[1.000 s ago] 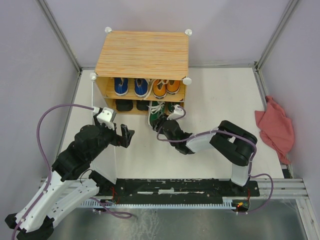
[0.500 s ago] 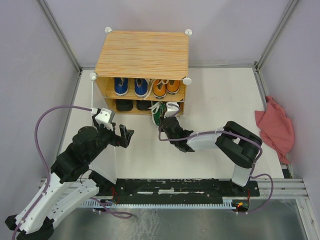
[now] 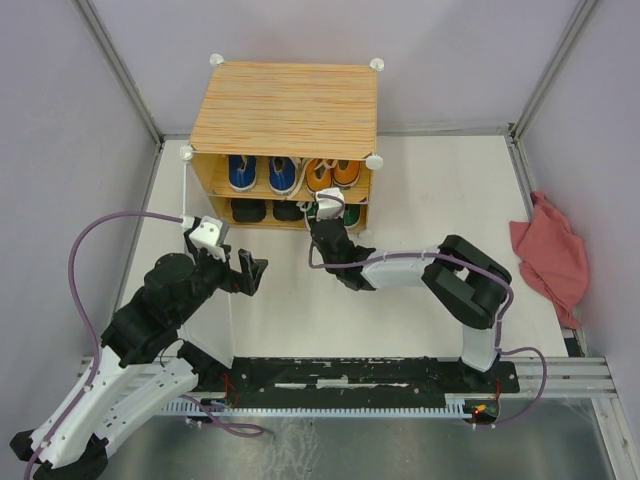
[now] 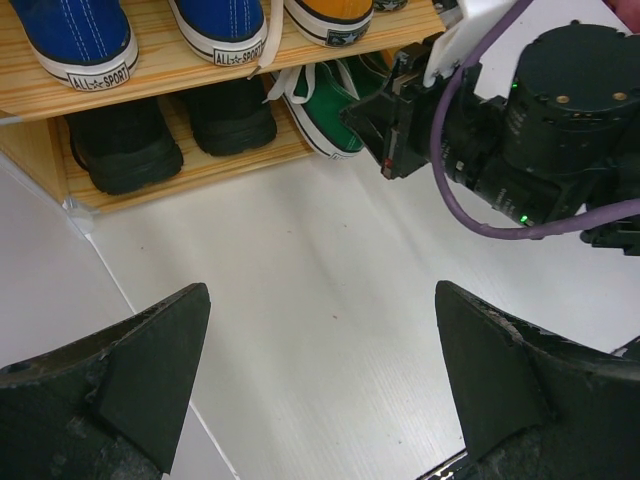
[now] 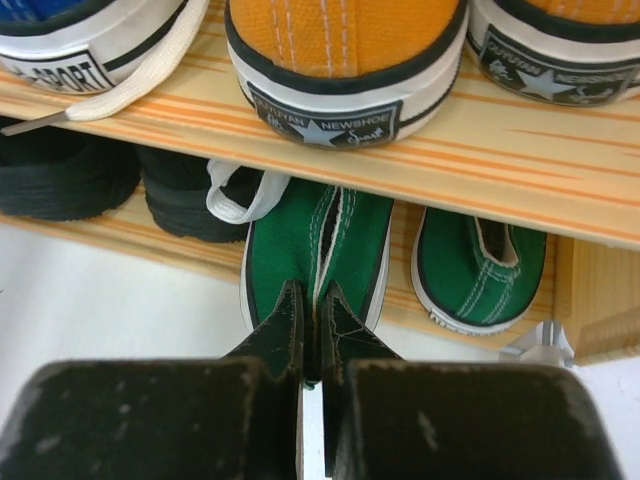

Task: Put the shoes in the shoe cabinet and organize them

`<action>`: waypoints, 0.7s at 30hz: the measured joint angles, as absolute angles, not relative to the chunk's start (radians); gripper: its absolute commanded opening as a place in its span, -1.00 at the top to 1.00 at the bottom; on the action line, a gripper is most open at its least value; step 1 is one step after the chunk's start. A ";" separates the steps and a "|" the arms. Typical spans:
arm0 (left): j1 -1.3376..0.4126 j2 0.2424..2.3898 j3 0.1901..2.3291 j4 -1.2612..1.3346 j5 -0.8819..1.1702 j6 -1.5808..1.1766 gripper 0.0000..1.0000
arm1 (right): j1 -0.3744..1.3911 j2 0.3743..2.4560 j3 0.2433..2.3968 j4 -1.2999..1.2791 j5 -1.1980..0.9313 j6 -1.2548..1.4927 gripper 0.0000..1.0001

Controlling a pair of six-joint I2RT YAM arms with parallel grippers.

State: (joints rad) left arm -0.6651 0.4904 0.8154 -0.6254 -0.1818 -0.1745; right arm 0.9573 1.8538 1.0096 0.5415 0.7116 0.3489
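The shoe cabinet [image 3: 285, 105] stands at the back with its front open. Blue sneakers [image 3: 260, 172] and orange sneakers [image 3: 333, 175] sit on the upper shelf, and black boots [image 3: 262, 211] on the lower left. My right gripper [image 5: 312, 315] is shut on the heel of a green sneaker [image 5: 318, 240], which lies partly on the lower shelf. The other green sneaker [image 5: 478, 265] sits to its right, further in. My left gripper [image 4: 320, 400] is open and empty above the floor in front of the boots [image 4: 125, 145].
The cabinet's white door panel [image 3: 215, 300] hangs open toward the near side, next to my left arm. A red cloth [image 3: 552, 255] lies at the right wall. Enclosure walls and frame posts stand on both sides and behind.
My right gripper has moved toward the cabinet with the green sneaker, from the front edge of the lower shelf to further in. The left arm has barely moved.
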 measured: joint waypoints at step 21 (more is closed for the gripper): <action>-0.665 0.490 0.815 -0.625 -0.181 -0.174 -0.98 | 0.902 2.024 1.146 0.538 0.789 0.344 0.96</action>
State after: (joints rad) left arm -0.6651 0.4900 0.8150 -0.6250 -0.1810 -0.1741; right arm 0.9024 2.0239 1.1461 0.5377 0.7895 0.3435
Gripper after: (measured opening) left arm 0.992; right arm 0.053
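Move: The closed right fingers are at the heel of the green shoe. Its slot on the lower shelf has its middle about 14 cm ahead, straight in line and some 4 cm lower. Level with the slot, the other green shoe lies 9 cm to the right and the nearer black shoe 10 cm to the left. An orange shoe sits above, 12 cm ahead and 11 cm up. From the left hand, the slot is about 31 cm ahead, 17 cm right and 19 cm below. Forward and downward, the right hand pushes the green shoe by its heel into the lower shelf, under the orange shoes, going about 4 cm in and sinking some 2.5 cm while drifting slightly left. The fingers stay shut at the heel, and the wrist turns clockwise a little, about 5 degrees. ##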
